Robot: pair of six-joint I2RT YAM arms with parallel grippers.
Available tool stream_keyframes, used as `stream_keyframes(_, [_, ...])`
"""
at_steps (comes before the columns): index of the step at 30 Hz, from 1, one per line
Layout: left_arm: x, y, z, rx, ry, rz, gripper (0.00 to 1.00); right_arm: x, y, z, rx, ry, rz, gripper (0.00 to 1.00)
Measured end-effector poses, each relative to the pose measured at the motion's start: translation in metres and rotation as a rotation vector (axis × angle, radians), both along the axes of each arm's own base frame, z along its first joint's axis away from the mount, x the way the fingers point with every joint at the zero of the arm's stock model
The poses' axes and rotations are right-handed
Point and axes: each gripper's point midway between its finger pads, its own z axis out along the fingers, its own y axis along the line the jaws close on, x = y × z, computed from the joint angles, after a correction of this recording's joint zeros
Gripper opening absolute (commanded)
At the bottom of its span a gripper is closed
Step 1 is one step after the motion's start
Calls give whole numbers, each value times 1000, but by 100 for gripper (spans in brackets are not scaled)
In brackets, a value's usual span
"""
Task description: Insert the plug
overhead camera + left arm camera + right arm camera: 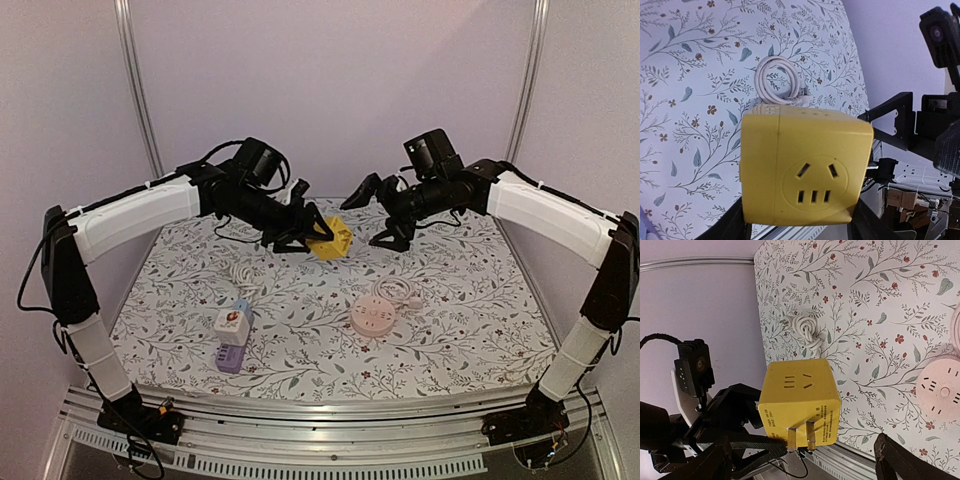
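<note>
My left gripper [300, 238] is shut on a yellow cube plug [332, 240] and holds it in the air above the back of the table. In the left wrist view the cube [805, 165] fills the space between my fingers, its socket face toward the camera. In the right wrist view the cube [800, 395] shows two metal prongs [801, 435] pointing down the view. My right gripper [378, 213] is open and empty, just right of the cube and not touching it. A pink round socket block [375, 315] lies on the cloth below.
A white and purple power strip [231, 335] lies at the front left with a coiled white cable [243, 275] behind it. The flowered cloth [460, 300] covers the table. An aluminium rail [330, 405] runs along the near edge.
</note>
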Motion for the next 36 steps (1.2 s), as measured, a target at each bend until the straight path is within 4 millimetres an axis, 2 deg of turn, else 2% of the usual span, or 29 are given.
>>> stream_keyframes(9, [-9,-14,5,-45,18,-13,0,2,6,3,26,0,-10,93])
stream_keyframes(22, [-18,-26,4,-62,30,-25,0,-2,12,-16,11,51,-4,77])
stream_keyframes(30, [-18,-27,2,-59,42,-19,0,-4,14,-24,-10,62,-7,58])
stream_keyframes(36, [-18,-28,-6,-52,75,-10,1,-3,14,-33,-35,64,-13,34])
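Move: The yellow plug cube, which the open right hand goes for, sits about 6 cm to its left, 4 cm below and 1 cm ahead. The left hand already holds it, the cube's middle some 2 cm to that hand's right and 1 cm below. On the table, the pink round socket lies about 11 cm back and 4 cm right of the right hand, some 22 cm down; its coiled cord is 4 cm back and 10 cm right. The right fingers close from wide open to pinch the yellow plug cube from its right side, as that hand sinks about 3 cm, tipping slightly, and eases a little left. The left hand keeps its hold and brings the cube towards it, some 3 cm right and 2 cm back, then nearly stops. ##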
